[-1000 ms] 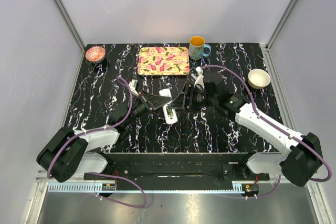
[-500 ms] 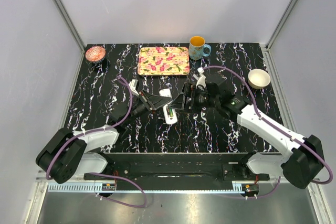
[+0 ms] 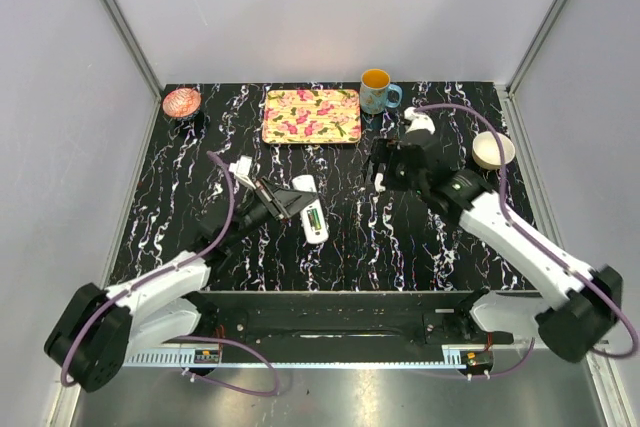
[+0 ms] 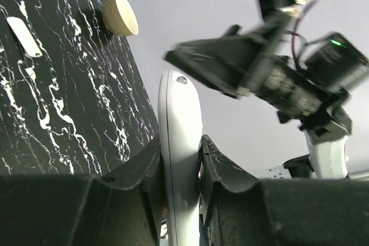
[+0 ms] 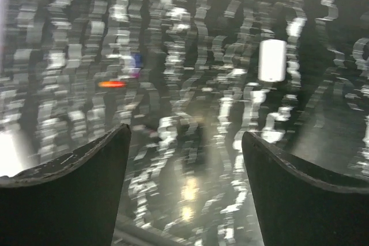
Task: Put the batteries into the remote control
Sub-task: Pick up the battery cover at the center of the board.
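Note:
The white remote control is held up edge-on between the fingers of my left gripper, which is shut on it. A greenish battery shows in the remote's open back. In the left wrist view the remote stands pinched between both pads of the left gripper. My right gripper hangs open and empty to the right of the remote, apart from it. Its wrist view is motion-blurred, with the right gripper wide open over the tabletop. A small reddish streak lies there, too blurred to name.
A small white cover piece lies flat on the black marbled table; it also shows as a white cover in the left wrist view. At the back stand a floral tray, an orange-filled mug and a pink dish. A white bowl sits right.
My right gripper has opened and pulled back from the remote toward the back right. The left arm has shifted the remote slightly left, still gripping it.

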Action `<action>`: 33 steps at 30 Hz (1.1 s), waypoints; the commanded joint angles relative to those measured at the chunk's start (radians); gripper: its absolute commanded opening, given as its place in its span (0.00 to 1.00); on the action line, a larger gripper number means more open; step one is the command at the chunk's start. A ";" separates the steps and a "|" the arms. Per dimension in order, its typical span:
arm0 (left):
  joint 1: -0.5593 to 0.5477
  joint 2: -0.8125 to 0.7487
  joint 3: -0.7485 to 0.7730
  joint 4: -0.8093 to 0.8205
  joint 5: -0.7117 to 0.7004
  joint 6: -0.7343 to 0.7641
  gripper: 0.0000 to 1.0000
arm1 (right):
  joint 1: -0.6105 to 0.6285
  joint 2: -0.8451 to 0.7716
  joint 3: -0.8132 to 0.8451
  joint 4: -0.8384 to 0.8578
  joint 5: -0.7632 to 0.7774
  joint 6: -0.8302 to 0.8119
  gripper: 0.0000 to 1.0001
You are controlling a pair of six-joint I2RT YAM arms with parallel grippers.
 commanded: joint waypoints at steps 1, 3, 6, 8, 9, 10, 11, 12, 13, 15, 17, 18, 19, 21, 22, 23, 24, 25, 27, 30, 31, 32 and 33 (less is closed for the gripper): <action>0.007 -0.153 -0.036 -0.130 -0.071 0.113 0.00 | -0.016 0.194 -0.038 -0.029 0.319 -0.172 0.87; 0.007 -0.242 -0.059 -0.204 -0.108 0.130 0.00 | -0.030 0.269 -0.001 -0.034 0.293 -0.179 0.85; 0.009 -0.334 -0.093 -0.255 -0.134 0.142 0.00 | -0.071 0.412 0.056 -0.006 0.220 -0.184 0.81; 0.010 -0.374 -0.119 -0.255 -0.138 0.136 0.00 | -0.103 0.512 0.103 -0.003 0.190 -0.182 0.77; 0.010 -0.383 -0.127 -0.253 -0.139 0.130 0.00 | -0.113 0.539 0.116 0.001 0.176 -0.187 0.77; 0.010 -0.397 -0.136 -0.242 -0.135 0.125 0.00 | -0.117 0.582 0.125 0.008 0.178 -0.192 0.77; 0.012 -0.400 -0.151 -0.215 -0.130 0.122 0.00 | -0.128 0.602 0.136 0.009 0.175 -0.204 0.76; 0.012 -0.405 -0.156 -0.212 -0.118 0.119 0.00 | -0.131 0.639 0.160 0.011 0.172 -0.207 0.76; 0.010 -0.408 -0.159 -0.207 -0.113 0.120 0.00 | -0.133 0.656 0.171 0.011 0.169 -0.213 0.76; 0.013 -0.403 -0.167 -0.178 -0.095 0.117 0.00 | -0.134 0.699 0.194 0.011 0.161 -0.218 0.73; 0.013 -0.396 -0.179 -0.134 -0.089 0.114 0.00 | -0.134 0.724 0.208 0.021 0.155 -0.222 0.71; 0.013 -0.396 -0.182 -0.120 -0.084 0.110 0.00 | -0.134 0.747 0.221 0.021 0.150 -0.225 0.70; 0.013 -0.397 -0.185 -0.109 -0.084 0.110 0.00 | -0.134 0.756 0.228 0.023 0.150 -0.228 0.69; 0.015 -0.402 -0.179 -0.123 -0.087 0.119 0.00 | -0.136 0.782 0.248 0.021 0.156 -0.245 0.67; 0.015 -0.405 -0.176 -0.144 -0.087 0.122 0.00 | -0.134 0.790 0.252 0.023 0.164 -0.251 0.66; 0.015 -0.406 -0.170 -0.150 -0.087 0.125 0.00 | -0.134 0.796 0.260 0.021 0.172 -0.256 0.65; 0.016 -0.406 -0.170 -0.155 -0.087 0.124 0.00 | -0.137 0.805 0.260 0.020 0.175 -0.259 0.64; 0.018 -0.410 -0.170 -0.156 -0.090 0.120 0.00 | -0.140 0.811 0.261 0.021 0.172 -0.261 0.63; 0.019 -0.406 -0.176 -0.153 -0.099 0.102 0.00 | -0.142 0.823 0.263 0.020 0.169 -0.264 0.63; 0.028 -0.400 -0.182 -0.137 -0.090 0.087 0.00 | -0.143 0.842 0.263 0.020 0.166 -0.268 0.61; 0.032 -0.393 -0.179 -0.130 -0.087 0.085 0.00 | -0.143 0.845 0.263 0.020 0.167 -0.268 0.61; 0.033 -0.388 -0.176 -0.132 -0.082 0.085 0.00 | -0.143 0.850 0.261 0.021 0.166 -0.270 0.59; 0.039 -0.382 -0.173 -0.132 -0.073 0.085 0.00 | -0.145 0.859 0.261 0.020 0.167 -0.271 0.58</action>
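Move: My empty right hand is going for the white battery cover on the board, about 12 cm ahead of it, 4 cm to its right and some 24 cm below. From that hand, the remote in my left fingers is roughly 10 cm back and 16 cm to the left, 3 cm lower. The flowered tray lies about 23 cm beyond the cover and 18 cm left of it, the mug 28 cm straight beyond. From my left hand the cover is about 21 cm ahead, 19 cm right, 22 cm below. I drop my right hand about 23 cm onto the battery cover while reaching some 11 cm forward and a little right, swinging the fingers round to point down; fast at first, then easing in. I narrow the fingers partway, one tip either side of the cover, not yet gripping. My left hand keeps its hold on the remote and draws it about 5 cm left and back, a little lower. ##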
